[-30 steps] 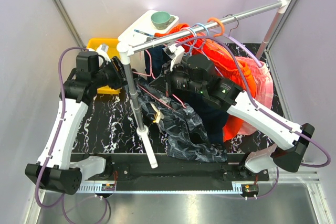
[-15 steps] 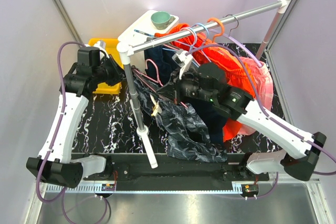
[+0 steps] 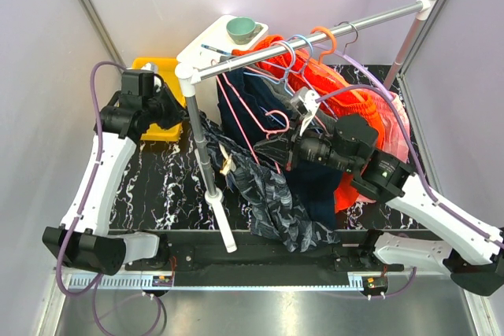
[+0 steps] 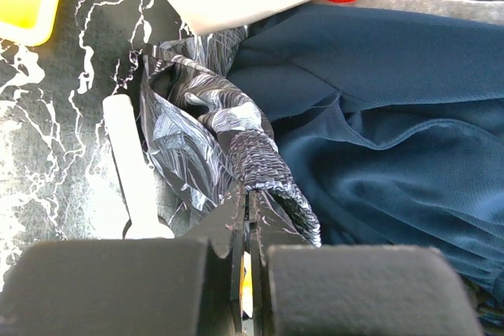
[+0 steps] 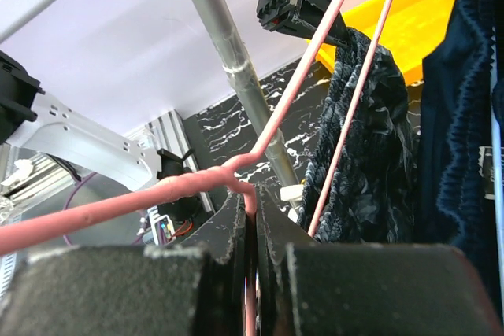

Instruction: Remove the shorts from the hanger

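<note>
The shorts point(image 3: 272, 198), dark with pale leaf print, hang bunched beside the rack's pole and trail onto the table. My left gripper point(image 3: 191, 116) is shut on their elastic waistband point(image 4: 256, 151), pinched between the fingertips point(image 4: 272, 210). The pink wire hanger point(image 3: 239, 120) slants from the rail toward my right gripper point(image 3: 281, 151), which is shut on its neck below the bend point(image 5: 236, 171). In the right wrist view the hanger's two wires point(image 5: 315, 60) run up alongside the shorts point(image 5: 354, 147). Whether any wire is still inside the fabric is hidden.
A metal rail point(image 3: 315, 37) on a pole point(image 3: 201, 143) carries a navy garment point(image 3: 315, 182), an orange garment point(image 3: 346, 100) and other hangers point(image 3: 295, 45). A yellow bin point(image 3: 157, 68) and a white tray point(image 3: 206, 46) with a green bowl point(image 3: 241, 31) stand behind.
My left gripper has shut on the shorts' waistband. The right arm has drawn the pink hanger to the right, away from the shorts.
</note>
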{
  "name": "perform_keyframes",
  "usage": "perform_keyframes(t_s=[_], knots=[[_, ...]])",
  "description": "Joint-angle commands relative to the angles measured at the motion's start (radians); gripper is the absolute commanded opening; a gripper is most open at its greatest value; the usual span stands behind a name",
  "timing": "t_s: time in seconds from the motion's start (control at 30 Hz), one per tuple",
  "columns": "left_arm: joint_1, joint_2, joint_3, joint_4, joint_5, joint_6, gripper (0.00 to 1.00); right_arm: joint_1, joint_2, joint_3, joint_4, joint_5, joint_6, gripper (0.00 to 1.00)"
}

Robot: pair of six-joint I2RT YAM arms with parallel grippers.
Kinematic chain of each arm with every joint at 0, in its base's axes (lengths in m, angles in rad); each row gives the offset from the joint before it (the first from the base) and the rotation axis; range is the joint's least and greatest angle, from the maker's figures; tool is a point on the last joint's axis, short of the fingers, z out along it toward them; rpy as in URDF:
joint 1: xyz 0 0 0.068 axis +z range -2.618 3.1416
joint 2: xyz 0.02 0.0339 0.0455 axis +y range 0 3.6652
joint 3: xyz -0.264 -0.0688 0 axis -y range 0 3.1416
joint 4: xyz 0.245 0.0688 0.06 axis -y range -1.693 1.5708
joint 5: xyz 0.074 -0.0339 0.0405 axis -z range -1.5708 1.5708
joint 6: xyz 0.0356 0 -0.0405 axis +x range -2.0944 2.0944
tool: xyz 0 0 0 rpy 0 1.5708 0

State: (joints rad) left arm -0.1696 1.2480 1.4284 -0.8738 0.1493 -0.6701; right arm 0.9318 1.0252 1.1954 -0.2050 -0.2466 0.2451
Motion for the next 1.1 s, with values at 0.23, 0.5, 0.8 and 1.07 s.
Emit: perform_keyframes(t_s=[0.23,0.5,0.8,1.07], knots=[[-0.016,-0.048,-0.091,0.156,0.200,-0.078,0.00,0.009,0.173,0.099,0.188,0.073,-0.118,0.00],[-0.027,-0.127,-0.186,0.168,0.222,-0.118,0.00,0.007,0.305,0.179,0.319,0.132,-0.181,0.00],[-0.027,-0.116,-0.151,0.170,0.193,-0.108,0.00,0.007,0.194,0.141,0.138,0.129,-0.115,0.00],[-0.027,-0.105,-0.088,0.170,0.144,-0.103,0.00,0.007,0.202,0.337,-0.172,0.135,-0.004,0.00]])
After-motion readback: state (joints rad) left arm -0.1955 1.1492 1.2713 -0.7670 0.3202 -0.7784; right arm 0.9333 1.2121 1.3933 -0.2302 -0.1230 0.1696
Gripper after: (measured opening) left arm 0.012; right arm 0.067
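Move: The left hand holds one end of the dark patterned shorts; their middle lies about 15 cm back, 17 cm right and 8 cm below it. The rack post stands some 5 cm back and 3 right of that hand; the yellow bin 17 ahead, 14 left, 20 below. From the right hand, gripping the pink hanger, the shorts' middle is about 3 cm back and 15 below, the navy garment 8 ahead, 3 right, 12 below. Right hand swings the pink hanger 10 cm forward-left, then halfway back; left draws gripped shorts 5 cm back-right. ##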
